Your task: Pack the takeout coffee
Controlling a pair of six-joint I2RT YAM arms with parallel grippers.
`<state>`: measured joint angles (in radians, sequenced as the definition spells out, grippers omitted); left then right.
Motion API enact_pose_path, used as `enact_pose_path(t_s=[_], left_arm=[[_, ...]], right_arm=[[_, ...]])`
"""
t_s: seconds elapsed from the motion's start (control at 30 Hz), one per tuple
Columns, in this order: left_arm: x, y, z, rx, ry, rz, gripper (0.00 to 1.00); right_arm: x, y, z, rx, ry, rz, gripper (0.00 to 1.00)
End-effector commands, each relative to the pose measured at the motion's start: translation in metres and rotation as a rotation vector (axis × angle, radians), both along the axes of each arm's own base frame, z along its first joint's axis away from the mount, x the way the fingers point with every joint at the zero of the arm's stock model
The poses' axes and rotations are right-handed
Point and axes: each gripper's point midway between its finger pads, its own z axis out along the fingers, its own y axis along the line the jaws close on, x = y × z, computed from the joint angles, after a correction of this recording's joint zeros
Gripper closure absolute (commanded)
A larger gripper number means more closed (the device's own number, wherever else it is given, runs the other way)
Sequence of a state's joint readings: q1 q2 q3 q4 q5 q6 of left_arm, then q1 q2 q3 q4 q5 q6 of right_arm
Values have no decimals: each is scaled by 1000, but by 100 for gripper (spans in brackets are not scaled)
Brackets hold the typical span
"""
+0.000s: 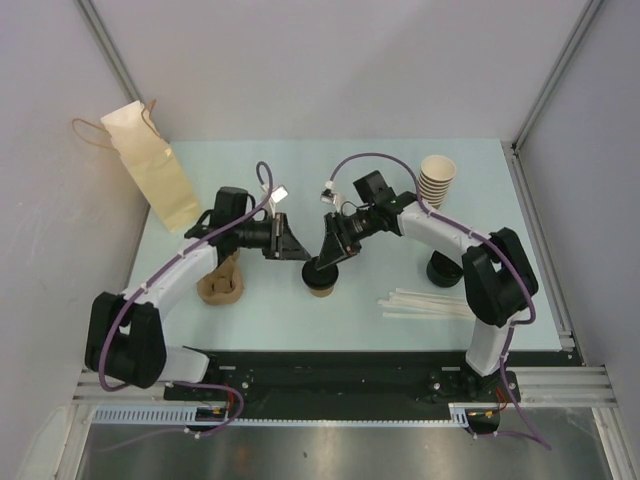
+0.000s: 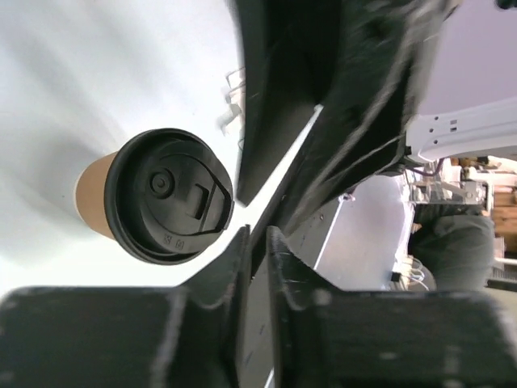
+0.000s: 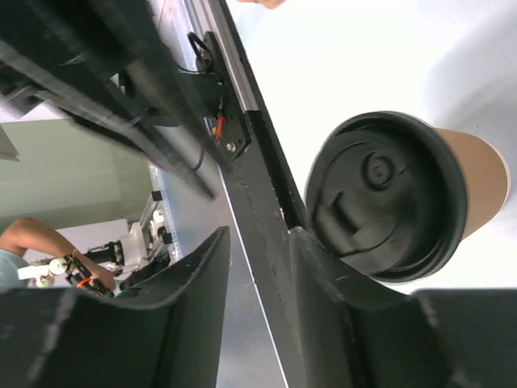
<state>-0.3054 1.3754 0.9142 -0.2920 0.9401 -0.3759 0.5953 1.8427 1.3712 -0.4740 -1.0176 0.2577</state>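
Note:
The takeout coffee (image 1: 320, 283), a tan paper cup with a black lid, stands upright on the table's near middle. In the left wrist view the coffee (image 2: 170, 196) lies left of my left gripper (image 2: 258, 236), whose jaws stand a narrow gap apart with nothing between them. From the right wrist, the cup (image 3: 392, 194) sits just right of my right gripper (image 3: 260, 242), which is open and empty, one finger (image 3: 317, 257) close against the lid's rim. From above, the left gripper (image 1: 297, 243) and right gripper (image 1: 328, 255) hover near each other over the cup.
A tan paper bag (image 1: 152, 170) with handles stands at the back left. A brown cup carrier (image 1: 222, 286) lies left of the coffee. Lidless stacked cups (image 1: 437, 180) stand back right, black lids (image 1: 443, 268) nearer, and white straws (image 1: 428, 303) lie at the front right.

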Motion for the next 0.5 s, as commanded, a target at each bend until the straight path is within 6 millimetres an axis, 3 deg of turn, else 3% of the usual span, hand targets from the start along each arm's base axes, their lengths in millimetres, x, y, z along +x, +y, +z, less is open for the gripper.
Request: enact_pose_path(t_s=[0.0, 0.3, 0.37, 0.47], left_arm=[[-5, 12, 0, -9, -11, 38, 78], [-3, 48, -50, 117, 118, 163, 49], [-5, 47, -56, 104, 143, 162, 41], [-2, 44, -59, 84, 160, 165, 40]], right_arm=[[3, -8, 44, 48, -130, -2, 56], [13, -49, -3, -168, -73, -96, 22], [14, -52, -16, -186, -36, -104, 20], [17, -49, -28, -183, 8, -106, 21]])
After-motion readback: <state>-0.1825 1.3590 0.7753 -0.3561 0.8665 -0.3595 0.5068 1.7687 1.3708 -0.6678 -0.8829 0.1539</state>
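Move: The lidded coffee cup stands beneath both hands. Its middle is about 12 cm below the left hand, 3 cm to its right and 1 cm ahead; from the right hand it is 9 cm below, 3 cm left and 1 cm ahead. The cup carrier lies some 26 cm left of the cup and 6 cm farther out. The white straws are about 30 cm right of the cup and 5 cm nearer, the black lid stack 34 cm right and 2 cm farther out. Opening, the left hand drops and shifts left about 5 cm; the right goes 5 cm right, flanking the cup. ##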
